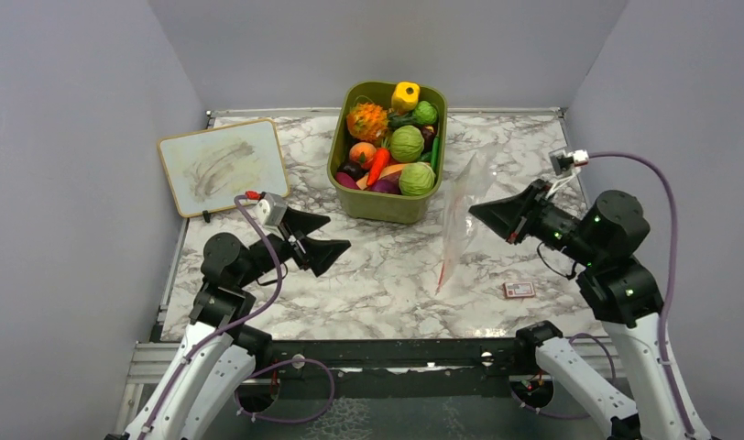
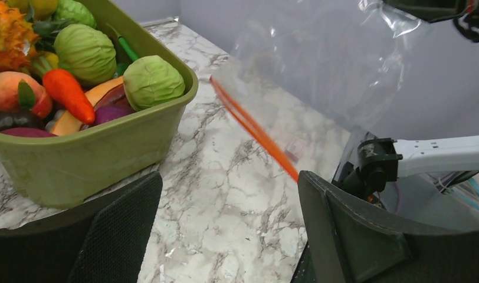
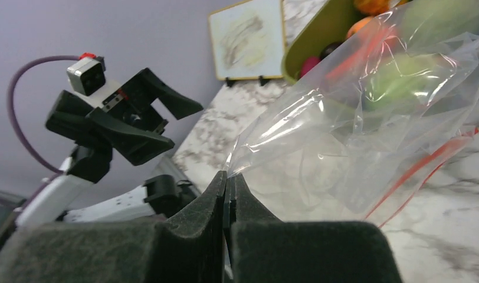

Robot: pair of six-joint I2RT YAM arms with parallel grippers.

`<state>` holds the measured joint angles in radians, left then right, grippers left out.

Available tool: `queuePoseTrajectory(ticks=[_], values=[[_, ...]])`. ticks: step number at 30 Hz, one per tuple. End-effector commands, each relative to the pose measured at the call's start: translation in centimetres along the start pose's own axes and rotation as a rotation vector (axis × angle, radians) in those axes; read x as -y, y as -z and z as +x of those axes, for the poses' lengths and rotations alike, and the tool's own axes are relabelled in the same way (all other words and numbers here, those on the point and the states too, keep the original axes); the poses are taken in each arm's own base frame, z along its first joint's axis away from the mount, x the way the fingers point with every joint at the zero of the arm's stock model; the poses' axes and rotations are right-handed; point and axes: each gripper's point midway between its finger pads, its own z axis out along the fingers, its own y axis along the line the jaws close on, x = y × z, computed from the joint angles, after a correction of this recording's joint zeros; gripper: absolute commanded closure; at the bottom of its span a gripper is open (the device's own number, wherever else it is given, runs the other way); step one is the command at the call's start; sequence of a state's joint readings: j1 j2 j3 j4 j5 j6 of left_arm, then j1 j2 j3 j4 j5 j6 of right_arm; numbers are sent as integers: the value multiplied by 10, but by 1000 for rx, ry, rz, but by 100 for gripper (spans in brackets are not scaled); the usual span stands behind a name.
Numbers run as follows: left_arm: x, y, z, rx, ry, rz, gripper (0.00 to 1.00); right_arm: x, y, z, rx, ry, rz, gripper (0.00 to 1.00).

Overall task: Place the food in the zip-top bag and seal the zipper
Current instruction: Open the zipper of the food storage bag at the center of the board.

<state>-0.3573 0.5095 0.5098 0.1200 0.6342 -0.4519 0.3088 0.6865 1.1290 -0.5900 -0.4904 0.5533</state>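
Observation:
The clear zip-top bag (image 1: 460, 206) hangs from my right gripper (image 1: 478, 213), which is shut on its corner (image 3: 227, 177). Its orange-red zipper (image 1: 441, 275) is at the low end, near the table, and also shows in the left wrist view (image 2: 255, 131) and the right wrist view (image 3: 414, 171). The food lies in the olive-green bin: two light-green cabbage balls (image 1: 406, 144) (image 1: 417, 179), the bumpy orange fruit (image 1: 366, 120) and the orange-peach fruit (image 1: 362, 152). My left gripper (image 1: 318, 236) is open and empty over the table, left of the bag (image 2: 228, 183).
The olive-green bin (image 1: 387, 206) stands at the back centre and also holds a carrot, a yellow pepper and dark purple pieces. A small whiteboard (image 1: 224, 165) stands at the back left. A small red card (image 1: 519, 290) lies near the front right.

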Motion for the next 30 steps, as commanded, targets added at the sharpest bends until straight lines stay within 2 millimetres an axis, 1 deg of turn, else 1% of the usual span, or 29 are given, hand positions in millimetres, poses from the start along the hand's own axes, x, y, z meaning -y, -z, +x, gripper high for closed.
queuePoseTrajectory(ticks=[1,4,6,9,11,15,18,19,22,24,30], values=[[20,0,-7,30,4,99,11,-39,-6,9,-17,-194,-257,99],[27,1,-8,32,6,131,8,-40,-9,7,13,-284,-290,99],[30,1,-9,39,10,145,6,-38,-13,7,33,-352,-298,99],[28,-2,-13,56,29,133,5,-34,-17,2,72,-454,-305,99],[27,-3,-17,67,19,127,5,-34,-19,-4,105,-488,-318,99],[16,-9,-17,72,15,84,5,-33,-24,-19,167,-535,-338,99],[2,-18,-9,61,57,35,6,-30,-30,-24,179,-559,-336,99],[2,-21,-4,53,74,38,7,-29,-32,-24,180,-563,-333,99],[9,-33,10,31,80,58,8,-23,-36,-25,198,-588,-321,99],[17,-42,16,16,40,68,8,-18,-39,-26,210,-609,-311,99],[38,-68,23,6,-56,71,8,-9,-49,-23,201,-641,-290,99]])
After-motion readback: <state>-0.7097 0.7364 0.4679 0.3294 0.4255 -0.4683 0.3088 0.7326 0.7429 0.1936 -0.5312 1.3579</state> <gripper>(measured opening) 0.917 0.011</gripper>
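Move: The zipper's near end, the low corner of the hanging bag, lies some 20 cm to the right of the left hand, 6 cm back and 9 cm below it. From the right hand, which still pinches the bag by its top, that end is about 18 cm down, 6 cm back and 5 cm to the left. The vegetable basket stands roughly 32 cm ahead of the left hand, 10 cm to its right and 21 cm lower; the small red box is 14 cm right of the right hand, 6 cm ahead and 36 cm below. The bag stays pinched in the right fingers and is carried left and slightly down, then lifted and eased forward, about 4 cm each way, while that wrist rolls some 40 degrees, its left side rising. The left hand, fingers kept wide open, first drifts slightly back and up, then sweeps about 6 cm right and down towards the zipper's near end. ##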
